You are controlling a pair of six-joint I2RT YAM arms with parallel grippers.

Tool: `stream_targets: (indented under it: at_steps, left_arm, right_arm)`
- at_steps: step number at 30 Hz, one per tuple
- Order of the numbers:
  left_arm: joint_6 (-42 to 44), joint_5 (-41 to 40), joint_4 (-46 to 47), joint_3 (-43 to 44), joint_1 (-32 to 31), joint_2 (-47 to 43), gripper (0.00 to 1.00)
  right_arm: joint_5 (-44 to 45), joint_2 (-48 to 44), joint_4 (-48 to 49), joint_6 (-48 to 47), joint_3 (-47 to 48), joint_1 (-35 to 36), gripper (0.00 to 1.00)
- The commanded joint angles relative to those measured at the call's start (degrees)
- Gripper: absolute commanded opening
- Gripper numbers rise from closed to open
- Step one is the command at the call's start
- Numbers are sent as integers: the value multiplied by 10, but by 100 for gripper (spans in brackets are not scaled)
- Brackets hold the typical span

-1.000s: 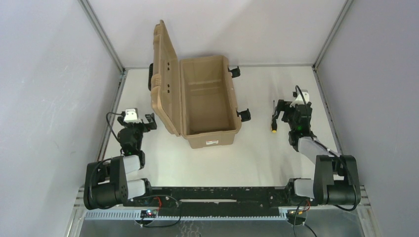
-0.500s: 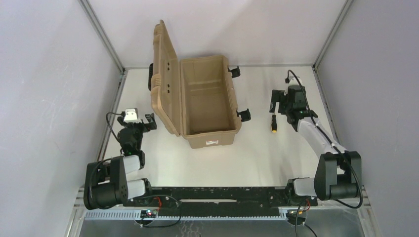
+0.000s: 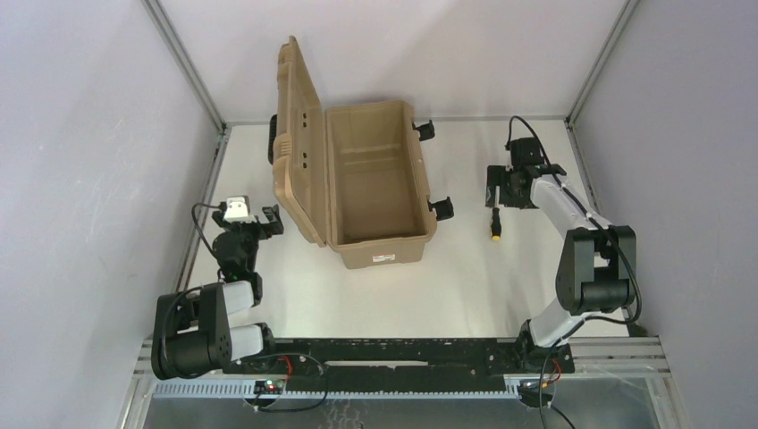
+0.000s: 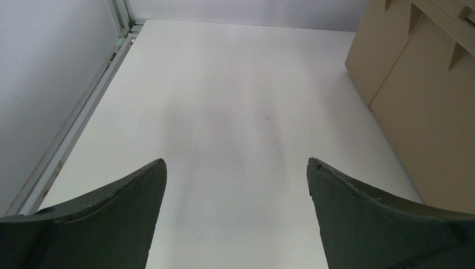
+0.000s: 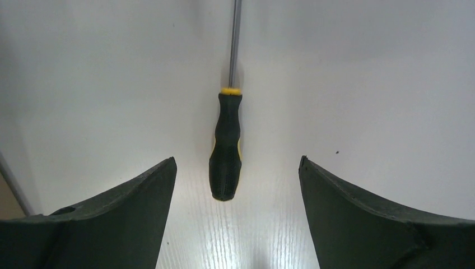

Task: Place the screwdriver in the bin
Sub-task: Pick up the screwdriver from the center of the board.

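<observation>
The screwdriver (image 3: 494, 225) lies on the white table right of the bin (image 3: 420, 234), handle end toward me. In the right wrist view its black-and-yellow handle (image 5: 226, 150) points down between my fingers, and the thin shaft (image 5: 236, 39) runs off the top. My right gripper (image 5: 237, 161) is open above it, a finger on each side of the handle's end, neither touching. From the top camera the right gripper (image 3: 497, 189) covers the screwdriver's far part. The tan bin stands open with its lid (image 3: 295, 134) raised on the left. My left gripper (image 4: 237, 161) is open with nothing in it.
The bin's black latches (image 3: 442, 208) stick out toward the screwdriver. The left gripper (image 3: 268, 220) rests near the bin's left side, whose tan wall (image 4: 414, 89) fills the right of the left wrist view. Grey walls and metal rails (image 3: 585, 174) enclose the table.
My right arm has stretched farther out and a little left, bringing its gripper from beside the screwdriver to over it. The left arm, bin and screwdriver have not moved.
</observation>
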Motion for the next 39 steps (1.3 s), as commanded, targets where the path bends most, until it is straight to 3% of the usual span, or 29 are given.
stream_targets:
  at_steps: [1, 39]
  left_arm:
    - [-7, 12, 61, -16, 4, 2, 100]
    - [-7, 12, 61, -16, 4, 1, 100]
  right_arm:
    - [-18, 22, -62, 19, 36, -1, 88]
    - [10, 157, -103, 72, 74, 10, 57]
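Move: The middle of the screwdriver, near its yellow collar, is some 8 cm below the right hand, about 1 cm ahead and 2 cm to its left; the middle of the black handle lies 3 cm behind the hand, also 2 cm left. From the right hand, the bin's middle stands about 33 cm left and 7 cm ahead, its near latch 18 cm left and level fore-and-aft. From the left hand, the screwdriver is about 62 cm right, 3 cm ahead. The right hand sinks about 7 cm towards the screwdriver's black handle, easing back some 2.5 cm, mostly early on, while its wrist tips the fingers roughly 20 degrees steeper until they point nearly straight down. On the way the open fingers narrow steadily to a little over half their full opening, ending low on either side of the handle without pinching it, the left finger very close to the handle's left side; whether it touches can't be seen. ##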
